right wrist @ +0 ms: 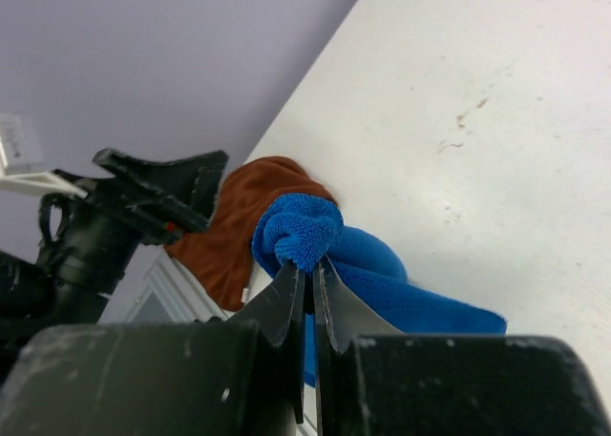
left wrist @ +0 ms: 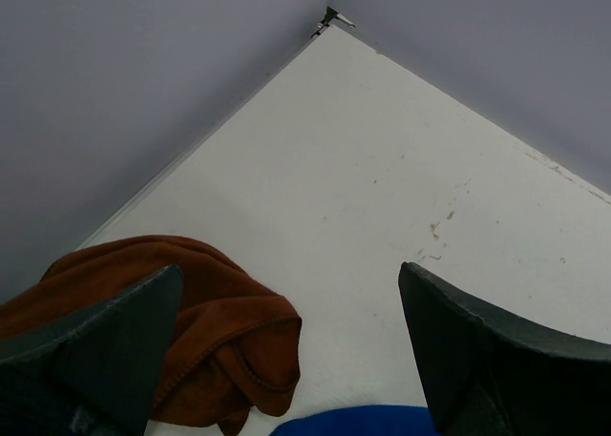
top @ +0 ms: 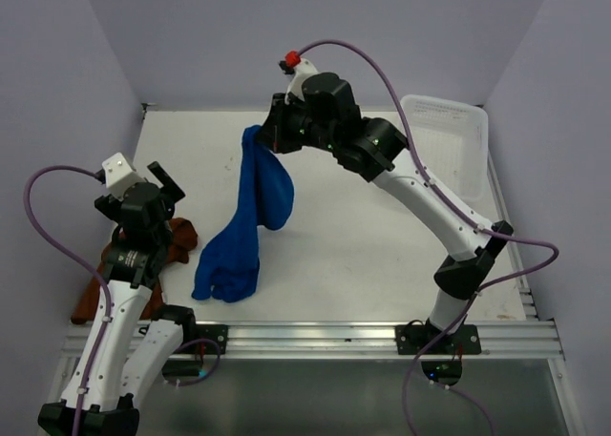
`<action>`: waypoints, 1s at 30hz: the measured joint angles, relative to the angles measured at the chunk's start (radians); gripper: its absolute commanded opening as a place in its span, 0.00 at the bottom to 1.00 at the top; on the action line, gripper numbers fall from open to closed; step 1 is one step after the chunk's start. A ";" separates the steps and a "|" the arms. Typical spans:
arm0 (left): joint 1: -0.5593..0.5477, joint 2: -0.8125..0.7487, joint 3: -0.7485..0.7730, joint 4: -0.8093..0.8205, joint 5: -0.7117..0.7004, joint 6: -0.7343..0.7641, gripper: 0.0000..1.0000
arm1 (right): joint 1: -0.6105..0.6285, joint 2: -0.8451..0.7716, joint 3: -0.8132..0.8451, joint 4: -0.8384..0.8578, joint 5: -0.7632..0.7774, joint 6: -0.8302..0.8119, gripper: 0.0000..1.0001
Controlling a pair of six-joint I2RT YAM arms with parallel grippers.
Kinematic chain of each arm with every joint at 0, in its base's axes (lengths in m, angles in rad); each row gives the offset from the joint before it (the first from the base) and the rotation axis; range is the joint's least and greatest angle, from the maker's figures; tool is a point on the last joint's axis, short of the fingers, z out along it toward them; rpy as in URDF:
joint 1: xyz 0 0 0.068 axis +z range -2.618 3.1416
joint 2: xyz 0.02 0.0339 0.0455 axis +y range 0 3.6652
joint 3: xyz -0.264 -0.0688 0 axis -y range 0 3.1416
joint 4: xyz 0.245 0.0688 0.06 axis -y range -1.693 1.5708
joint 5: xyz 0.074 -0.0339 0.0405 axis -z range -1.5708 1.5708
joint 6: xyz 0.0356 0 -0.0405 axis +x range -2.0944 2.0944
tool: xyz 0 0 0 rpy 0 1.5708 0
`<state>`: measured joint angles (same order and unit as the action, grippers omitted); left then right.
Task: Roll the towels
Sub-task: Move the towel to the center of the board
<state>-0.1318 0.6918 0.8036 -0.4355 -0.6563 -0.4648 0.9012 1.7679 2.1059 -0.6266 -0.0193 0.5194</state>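
Note:
My right gripper (top: 260,135) is shut on a corner of the blue towel (top: 250,217) and holds it up above the table, so the cloth hangs down with its lower end resting near the front edge. In the right wrist view the pinched blue towel (right wrist: 301,231) bunches just past the right gripper (right wrist: 312,269). The rust-brown towel (top: 177,240) lies crumpled at the front left, partly under my left arm. My left gripper (top: 162,180) hangs open above it, nothing between its fingers. In the left wrist view the brown towel (left wrist: 220,331) lies below the open left gripper (left wrist: 286,307).
A white perforated basket (top: 447,140) stands at the back right against the wall. Purple walls close in the table on three sides. A metal rail (top: 334,339) runs along the front edge.

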 measured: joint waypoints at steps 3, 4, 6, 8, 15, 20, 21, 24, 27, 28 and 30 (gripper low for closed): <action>0.001 0.000 0.000 0.000 0.000 0.000 1.00 | -0.046 0.012 0.072 -0.061 -0.001 -0.001 0.00; 0.002 0.000 0.000 0.000 0.001 0.000 1.00 | -0.059 0.013 0.095 -0.072 -0.002 -0.002 0.00; 0.002 0.000 0.000 0.000 0.002 0.000 1.00 | -0.083 0.013 0.135 -0.089 -0.003 -0.005 0.00; 0.002 0.002 0.000 0.000 0.004 0.000 1.00 | -0.105 0.005 0.144 -0.090 -0.012 -0.005 0.00; 0.008 0.027 0.000 0.002 0.043 0.002 1.00 | -0.153 -0.123 -0.224 -0.005 -0.047 -0.008 0.00; 0.008 0.060 0.000 0.011 0.103 0.012 1.00 | -0.193 -0.156 -0.575 0.041 -0.090 0.000 0.29; 0.008 0.066 0.000 0.013 0.118 0.013 1.00 | -0.206 -0.157 -0.626 0.040 -0.103 -0.002 0.29; 0.008 0.093 0.000 0.026 0.179 0.030 1.00 | -0.262 -0.175 -0.739 0.047 -0.115 0.001 0.40; 0.008 0.127 0.000 0.035 0.251 0.042 0.99 | -0.325 -0.231 -0.784 0.047 -0.112 -0.004 0.46; 0.008 0.142 0.000 0.039 0.279 0.045 0.98 | -0.347 -0.255 -0.789 0.051 -0.110 -0.003 0.46; 0.008 0.178 0.000 0.049 0.340 0.056 0.96 | -0.396 -0.308 -0.803 0.076 -0.110 -0.003 0.41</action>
<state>-0.1234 0.8700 0.8032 -0.3866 -0.3164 -0.4084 0.5053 1.4601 1.3025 -0.5510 -0.1295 0.5159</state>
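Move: About 40 cm below the right hand lies the center of the board, some 7 cm ahead and 10 cm to its right; the blue towel already hangs from the shut fingers, trailing back. The brown towel lies 28 cm left and 11 cm back of that hand, the white basket 47 cm right and 27 cm ahead. From the left hand the center is 10 cm ahead, 32 cm right and 25 cm down. Swinging the hanging blue towel forward and right while rising about 4 cm, the right hand then plunges some 26 cm, still travelling right and tipping down about 20 degrees; its fingers open to nearly half, letting go of the towel, and it starts to climb, clear to the towel's right. Late on, the open left hand heads right, forward and down towards the center, turning clockwise. ##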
